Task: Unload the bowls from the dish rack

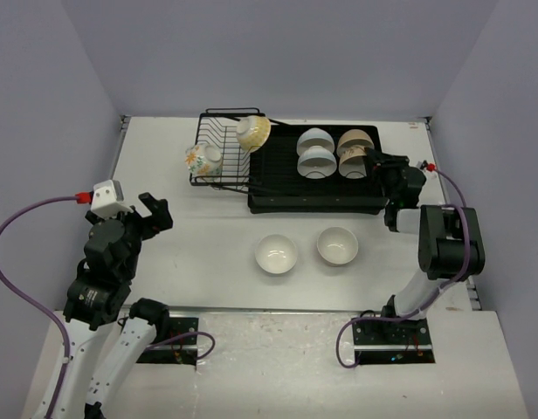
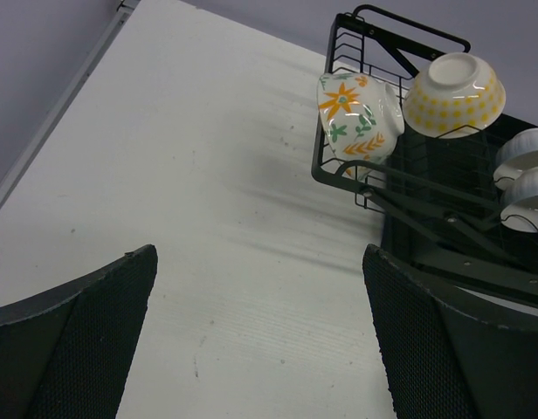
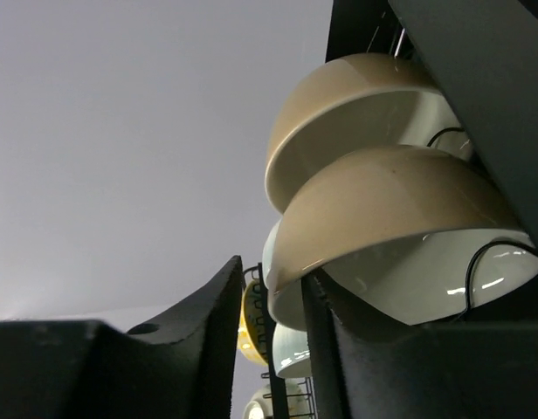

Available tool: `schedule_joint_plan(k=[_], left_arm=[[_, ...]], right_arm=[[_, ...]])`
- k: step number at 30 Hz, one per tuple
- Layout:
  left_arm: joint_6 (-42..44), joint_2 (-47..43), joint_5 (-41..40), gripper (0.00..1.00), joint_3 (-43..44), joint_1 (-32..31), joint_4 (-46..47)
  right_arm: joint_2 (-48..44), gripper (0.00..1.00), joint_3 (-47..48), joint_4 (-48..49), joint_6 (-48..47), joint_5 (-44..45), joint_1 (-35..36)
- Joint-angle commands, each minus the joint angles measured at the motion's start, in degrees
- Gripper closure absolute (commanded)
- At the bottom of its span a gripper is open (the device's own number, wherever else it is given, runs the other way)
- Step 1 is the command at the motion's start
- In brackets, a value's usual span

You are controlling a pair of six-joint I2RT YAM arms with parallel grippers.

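The dish rack is a black wire basket [image 1: 218, 157] joined to a black tray [image 1: 278, 190]. A flowered bowl [image 1: 202, 160] [image 2: 352, 118] and a yellow-patterned bowl [image 1: 253, 132] [image 2: 454, 96] lean in the basket. Two white bowls [image 1: 316, 150] and two beige bowls [image 1: 355, 152] stand on edge in the tray. My right gripper [image 1: 374, 161] [image 3: 273, 271] straddles the rim of the nearer beige bowl [image 3: 391, 209], one finger inside it, the other a small gap outside. Over the bare table at the left, my left gripper [image 1: 145, 209] [image 2: 260, 340] is open and holds nothing.
Two bowls sit upright on the table in front of the tray, a white one [image 1: 276, 253] and a cream one [image 1: 337, 245]. Grey walls close in the table on three sides.
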Motion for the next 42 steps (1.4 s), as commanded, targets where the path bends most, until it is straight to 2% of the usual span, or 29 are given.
schedule_joint_plan(k=[1, 3, 7, 11, 12, 15, 16, 19, 25, 39, 42], left_arm=[[1.2, 0.1, 1.0, 0.0, -0.3, 0.5, 2.6], [1.2, 0.2, 0.9, 0.0, -0.3, 0.5, 2.6], [1.4, 0.9, 0.7, 0.0, 0.1, 0.5, 2.6], [1.7, 3.0, -3.0, 0.01, 0.7, 0.5, 4.0], [1.5, 4.4, -3.6, 0.01, 1.2, 0.5, 4.2], [1.3, 6.4, -3.5, 0.02, 1.7, 0.9, 5.0], [1.5, 6.5, -3.1, 0.02, 1.6, 1.3, 5.0], [1.7, 6.0, -2.8, 0.02, 0.8, 1.3, 4.9], [1.8, 5.9, -1.8, 0.02, 0.5, 1.3, 5.1], [2.0, 5.9, -0.8, 0.02, 0.3, 1.3, 5.5], [2.1, 5.9, -0.7, 0.01, 0.2, 1.3, 5.5]], right_arm=[[3.4, 0.68, 2.4, 7.4, 1.9, 1.2, -0.1], [4.6, 0.72, 1.9, 10.4, 2.6, 1.4, -0.1], [6.1, 0.73, 2.1, 12.3, 3.3, 1.4, 0.0], [7.2, 0.73, 2.5, 13.3, 4.6, 1.0, 0.0], [7.3, 0.77, 2.7, 13.3, 5.1, 0.9, 0.0], [8.3, 0.81, 3.2, 14.0, 6.3, 1.0, 0.1], [8.7, 0.81, 3.2, 14.3, 6.8, 1.0, 0.2], [9.8, 0.9, 2.6, 16.9, 8.3, 1.0, 0.2], [10.2, 1.0, -0.3, 23.1, 11.2, 2.9, 0.7], [13.0, 1.0, -3.9, 38.2, 17.1, 8.1, 0.9], [13.4, 1.0, -3.3, 39.0, 18.4, 7.8, 1.0]])
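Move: The front tan bowl's near right edge is already between the right hand's part-open fingertips. Its middle lies about 3 cm to the left, level fore and aft, and roughly 4 cm lower. The rear tan bowl sits some 5 cm farther out and 3 cm left. The front white bowl is about 13 cm left, level with the hand. From the left hand the front tan bowl lies some 60 cm right, 24 cm ahead and 14 cm lower. The right fingers close on the rim of the front tan bowl and pinch it, the hand first easing about 1 cm forward with a small dip and rise. Keeping hold, the hand then draws back and right by roughly 1 cm each while rolling some 15 degrees, left side up, and tipping slightly upward. The left hand only shifts about 2 cm forward in the air. ##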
